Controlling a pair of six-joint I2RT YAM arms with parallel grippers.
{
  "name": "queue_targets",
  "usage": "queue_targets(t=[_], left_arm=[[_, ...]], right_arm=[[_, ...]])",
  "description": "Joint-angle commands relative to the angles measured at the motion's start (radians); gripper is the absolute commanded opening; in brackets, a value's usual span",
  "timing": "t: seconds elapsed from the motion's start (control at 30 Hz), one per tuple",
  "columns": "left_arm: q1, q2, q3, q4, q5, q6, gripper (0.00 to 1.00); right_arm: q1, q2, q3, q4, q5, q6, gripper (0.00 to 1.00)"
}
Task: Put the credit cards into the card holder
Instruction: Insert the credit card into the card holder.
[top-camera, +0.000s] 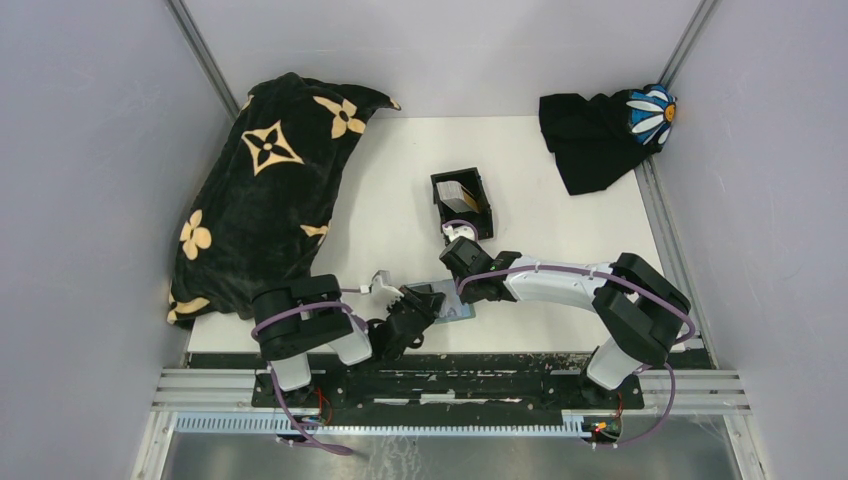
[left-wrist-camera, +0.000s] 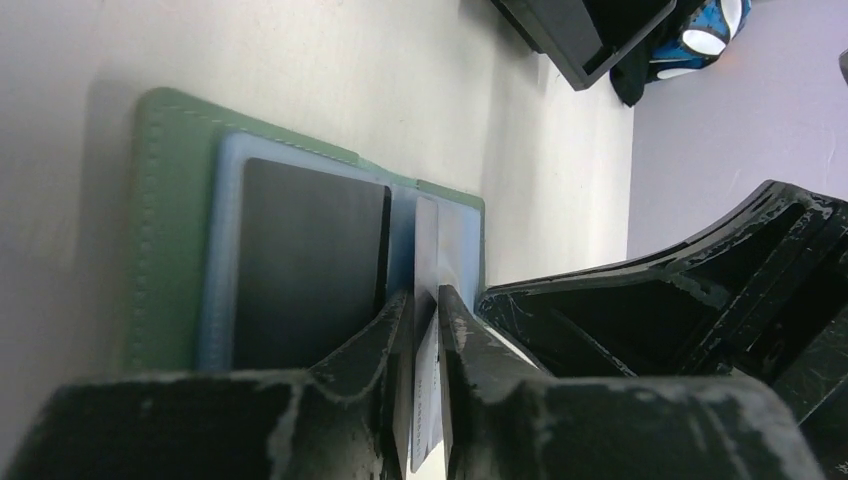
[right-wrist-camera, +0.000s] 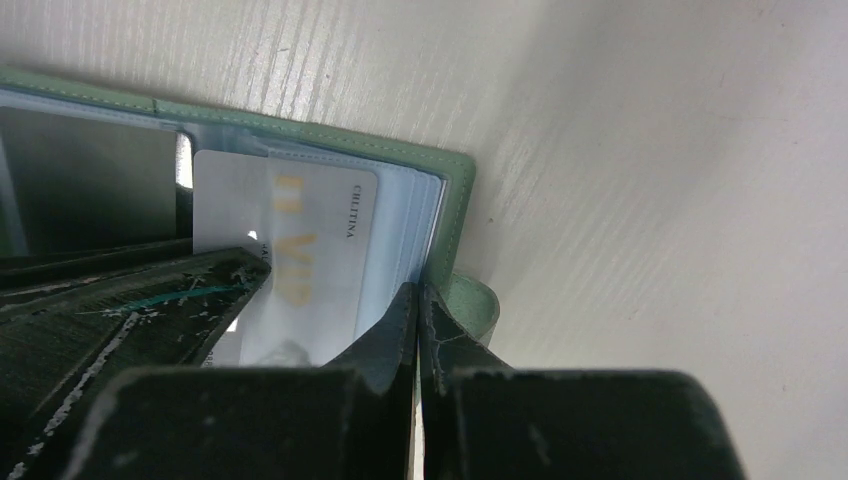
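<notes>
A green wallet (top-camera: 458, 311) lies open near the table's front edge, between both grippers. Its clear sleeves hold a dark card (left-wrist-camera: 305, 270) and a white credit card (right-wrist-camera: 300, 240) with gold letters. My left gripper (left-wrist-camera: 425, 295) is closed to a narrow slit on the edge of a whitish credit card (left-wrist-camera: 426, 240) standing up from the wallet (left-wrist-camera: 165, 250). My right gripper (right-wrist-camera: 417, 290) is shut on the edge of the wallet's green cover (right-wrist-camera: 330, 135). An open black box sits farther back with pale cards (top-camera: 455, 192) inside.
A big black blanket with tan flowers (top-camera: 265, 200) fills the left side. A black cloth with a white daisy (top-camera: 600, 135) lies at the back right corner. Grey walls close in both sides. The right arm's fingers (left-wrist-camera: 720, 290) stand close to my left gripper.
</notes>
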Motion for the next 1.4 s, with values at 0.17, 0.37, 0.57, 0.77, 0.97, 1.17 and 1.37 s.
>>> queue_targets(t=[0.17, 0.37, 0.57, 0.77, 0.97, 1.17, 1.37], left_arm=[[-0.005, -0.093, 0.043, -0.297, 0.026, 0.071, 0.4], [-0.005, -0.179, 0.047, -0.422, -0.024, 0.087, 0.43], [-0.005, -0.237, 0.066, -0.479, -0.046, 0.146, 0.44], [-0.009, -0.246, 0.114, -0.561, -0.043, 0.198, 0.45], [-0.015, -0.247, 0.133, -0.625, -0.062, 0.204, 0.45], [-0.034, -0.253, 0.172, -0.702, -0.083, 0.246, 0.48], [-0.04, -0.218, 0.261, -0.822, -0.063, 0.277, 0.52]], right_arm=[[0.004, -0.007, 0.016, 0.02, 0.003, 0.011, 0.01], [0.004, -0.008, 0.02, 0.014, 0.004, 0.009, 0.01], [0.004, -0.004, 0.026, 0.012, 0.002, 0.007, 0.01], [0.003, -0.009, 0.032, 0.021, -0.026, 0.005, 0.01], [0.005, -0.037, 0.032, 0.037, -0.049, 0.002, 0.01], [0.006, -0.009, 0.045, 0.041, -0.069, 0.002, 0.01], [0.008, -0.008, 0.05, 0.046, -0.08, 0.006, 0.01]])
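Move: The VIP card, partly inside its clear sleeve, has its middle about 1 cm right of the left hand, level fore and aft and 1 cm below; the fingertips are still close around its protruding left side. The dark pocket lies about 4 cm left and level, and the black tray some 18 cm ahead and 4 cm right. From the right hand the card is about 4 cm left and level, with the holder's right edge right under its fingertips. The left hand lets go of the card by spreading its fingers from nearly shut to about half open, first easing slightly right, then going some 2 cm left with a small rise and settling back a touch, while it rolls about 25 degrees, left side up, so that the fingers straddle the card. The right hand keeps its shut fingertips on the holder's right edge, at first still, then pushes the holder about 1.5 cm left and a little back towards the robot. ##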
